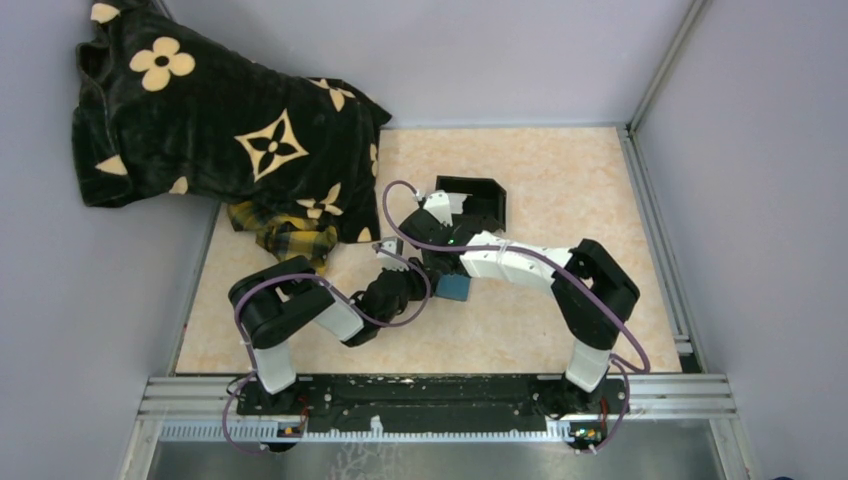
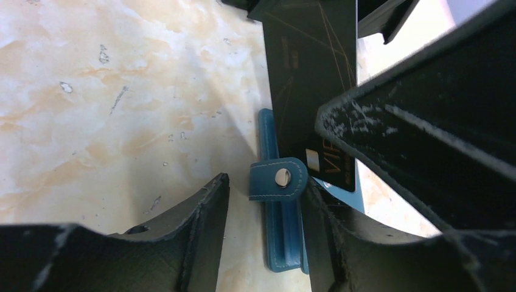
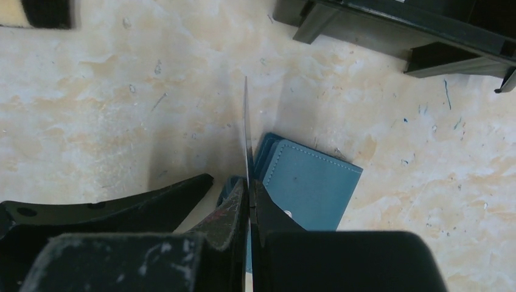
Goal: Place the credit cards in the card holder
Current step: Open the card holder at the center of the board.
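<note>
The blue card holder (image 1: pixel 456 288) lies on the table; in the left wrist view it shows edge-on with its snap tab (image 2: pixel 277 179). My left gripper (image 2: pixel 266 185) straddles that edge, open: the right finger (image 2: pixel 331 234) touches the holder, while the left finger (image 2: pixel 201 228) stands apart from it. My right gripper (image 3: pixel 251 185) is shut on a credit card (image 3: pixel 246 131), held upright and edge-on just over the card holder (image 3: pixel 307 182). The left wrist view shows the card's (image 2: pixel 311 79) dark face with gold lines, its lower edge at the holder's opening.
A black open-topped box (image 1: pixel 472 198) stands just behind the grippers, its wall (image 3: pixel 395 27) at the top of the right wrist view. A black flowered cloth (image 1: pixel 220 130) over a yellow plaid one (image 1: pixel 285 238) covers the far left. The left gripper's finger (image 3: pixel 109 210) is beside the right gripper.
</note>
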### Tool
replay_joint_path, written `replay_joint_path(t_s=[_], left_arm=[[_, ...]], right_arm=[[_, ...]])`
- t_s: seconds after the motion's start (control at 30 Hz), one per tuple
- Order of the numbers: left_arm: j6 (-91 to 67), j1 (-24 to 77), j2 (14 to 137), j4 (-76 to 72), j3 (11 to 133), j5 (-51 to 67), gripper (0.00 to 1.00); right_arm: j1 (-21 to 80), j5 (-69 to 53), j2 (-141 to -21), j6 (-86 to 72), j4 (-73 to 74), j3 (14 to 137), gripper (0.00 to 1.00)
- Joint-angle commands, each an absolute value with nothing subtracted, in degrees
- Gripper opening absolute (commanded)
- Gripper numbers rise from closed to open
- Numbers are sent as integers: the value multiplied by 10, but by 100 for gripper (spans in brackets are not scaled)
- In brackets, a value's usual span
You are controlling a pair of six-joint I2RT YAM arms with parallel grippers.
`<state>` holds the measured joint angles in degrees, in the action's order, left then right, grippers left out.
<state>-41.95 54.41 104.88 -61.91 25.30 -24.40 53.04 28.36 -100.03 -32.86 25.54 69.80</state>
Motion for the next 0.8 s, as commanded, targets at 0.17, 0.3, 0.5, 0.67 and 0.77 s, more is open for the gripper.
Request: replay_joint_path(t_s=[0.17, 0.3, 0.5, 0.67, 0.77], left_arm=[[-425, 546, 1058, -526, 245, -302, 49], [-423, 546, 1065, -533, 247, -302, 47], [-424, 548, 1076, -540, 250, -284, 23], [-433, 554, 1080, -540, 247, -283, 1], [-436, 558, 1080, -542, 245, -283, 0]], right_arm=[[551, 298, -1000, -346, 281, 677, 0], [553, 302, -999, -348, 288, 674, 0], [559, 327, -991, -347, 313, 678, 0], [567, 348, -986, -346, 337, 688, 0], [572, 361, -982, -346, 352, 695, 0]])
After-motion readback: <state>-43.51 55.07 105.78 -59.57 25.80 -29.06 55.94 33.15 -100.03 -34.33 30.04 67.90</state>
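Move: The card holder's snap tab lies just off the left hand's open fingertips, about 1 cm ahead, 1 cm right and 1 cm below; the holder's middle is some 5 cm right, 1 cm ahead and 2 cm below. From the right hand, which already grips an upright card, the holder is about 4 cm right, 2 cm back and 6 cm below, the black box about 14 cm ahead, 6 cm right and 5 cm lower. The left hand eases about 1 cm out to the left and sinks about 1 cm as its fingers go from half open to shut on the end of the card holder's tab, pinching it low beside the holder. Meanwhile the right hand keeps its upright card and brings it down about 1.5 cm at first, drawing back some 2 cm and to the right about as far, with the card's lower edge working at the holder's left-hand opening. ##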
